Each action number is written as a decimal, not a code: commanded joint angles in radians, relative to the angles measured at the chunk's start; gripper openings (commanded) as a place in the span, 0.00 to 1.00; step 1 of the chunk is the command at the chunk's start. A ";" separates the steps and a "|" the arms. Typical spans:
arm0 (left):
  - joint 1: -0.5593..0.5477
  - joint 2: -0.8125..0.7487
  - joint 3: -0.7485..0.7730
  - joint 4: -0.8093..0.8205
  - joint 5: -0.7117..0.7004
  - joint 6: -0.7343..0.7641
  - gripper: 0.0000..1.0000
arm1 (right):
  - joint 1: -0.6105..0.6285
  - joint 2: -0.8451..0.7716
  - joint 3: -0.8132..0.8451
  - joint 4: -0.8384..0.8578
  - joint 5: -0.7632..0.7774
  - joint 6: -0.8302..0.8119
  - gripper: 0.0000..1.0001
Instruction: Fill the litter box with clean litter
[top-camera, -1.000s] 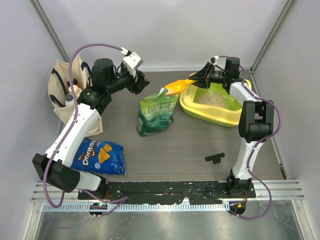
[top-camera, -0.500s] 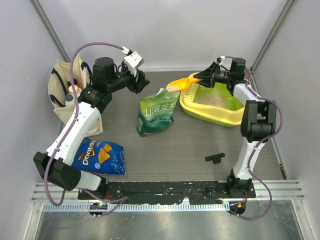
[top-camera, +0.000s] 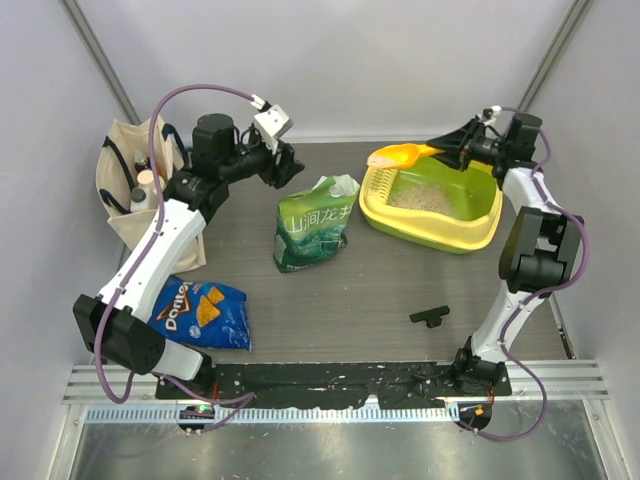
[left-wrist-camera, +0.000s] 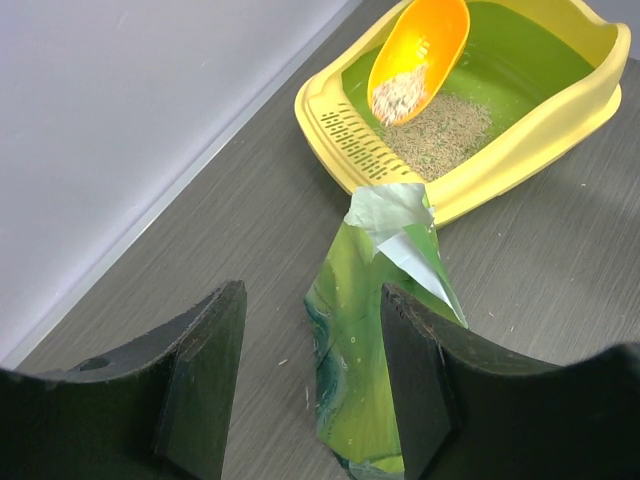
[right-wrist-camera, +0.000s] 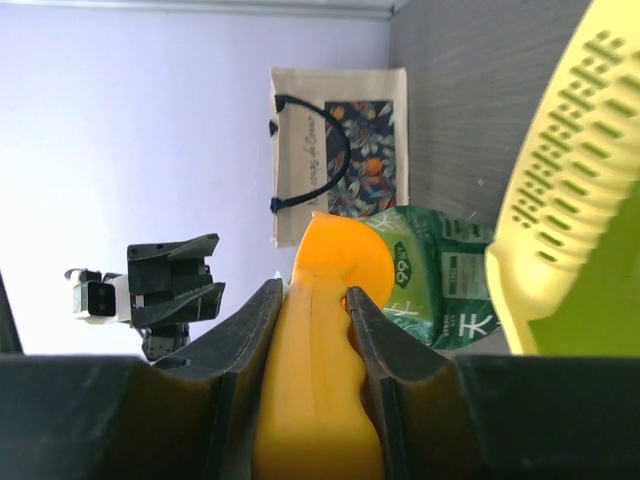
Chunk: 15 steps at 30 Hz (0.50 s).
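Observation:
The litter box (top-camera: 440, 240), yellow rim and lime-green basin, stands at the back right with a patch of clean litter (top-camera: 424, 197) on its floor. My right gripper (top-camera: 452, 150) is shut on the handle of an orange scoop (top-camera: 392, 157). The scoop hangs over the box's slotted grate end (left-wrist-camera: 356, 141) with clean litter (left-wrist-camera: 398, 97) in its bowl. In the right wrist view the fingers (right-wrist-camera: 250, 330) clamp the scoop's handle (right-wrist-camera: 318, 340). My left gripper (top-camera: 286, 166) is open and empty, raised behind the green pouch (top-camera: 314, 224).
The green pouch (left-wrist-camera: 385, 330) stands upright with its top torn open, left of the box. A blue Doritos bag (top-camera: 196, 312) lies at the front left. A cloth tote bag (top-camera: 128, 190) stands at the far left. A small black part (top-camera: 430, 316) lies near the right arm's base.
The right arm has carried the scoop to the right, from above the pouch's top to above the box's grate end. The left gripper has shifted slightly right.

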 joint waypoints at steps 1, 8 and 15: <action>0.003 -0.005 0.008 0.081 0.042 -0.009 0.59 | -0.087 -0.087 0.043 -0.070 0.013 -0.114 0.01; 0.001 -0.019 -0.033 0.132 0.056 -0.023 0.60 | -0.191 -0.122 0.121 -0.437 0.186 -0.515 0.01; 0.003 -0.028 -0.064 0.153 0.059 -0.032 0.59 | -0.193 -0.123 0.205 -0.692 0.510 -0.807 0.01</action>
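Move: Beneath the right hand, which already grips the scoop of litter with the bowl out to its left, the litter box has its middle some 3 cm farther out, about 1 cm to the right and 18 cm down. The box's slotted end is about 12 cm left, 4 cm ahead and 17 cm below; the litter bag stands roughly 28 cm left, 9 cm back and 16 cm lower. From the idle left hand, the litter box is about 13 cm ahead, 33 cm right and 27 cm down. Sweeping about 13 cm to the right over the litter box, the right hand carries the loaded scoop from above the slotted end to over the green inside. On the way it sinks about 3 cm, mostly late, dips the bowl by some 25 degrees and swings clockwise about 20, its fingers keeping their grip on the handle. ##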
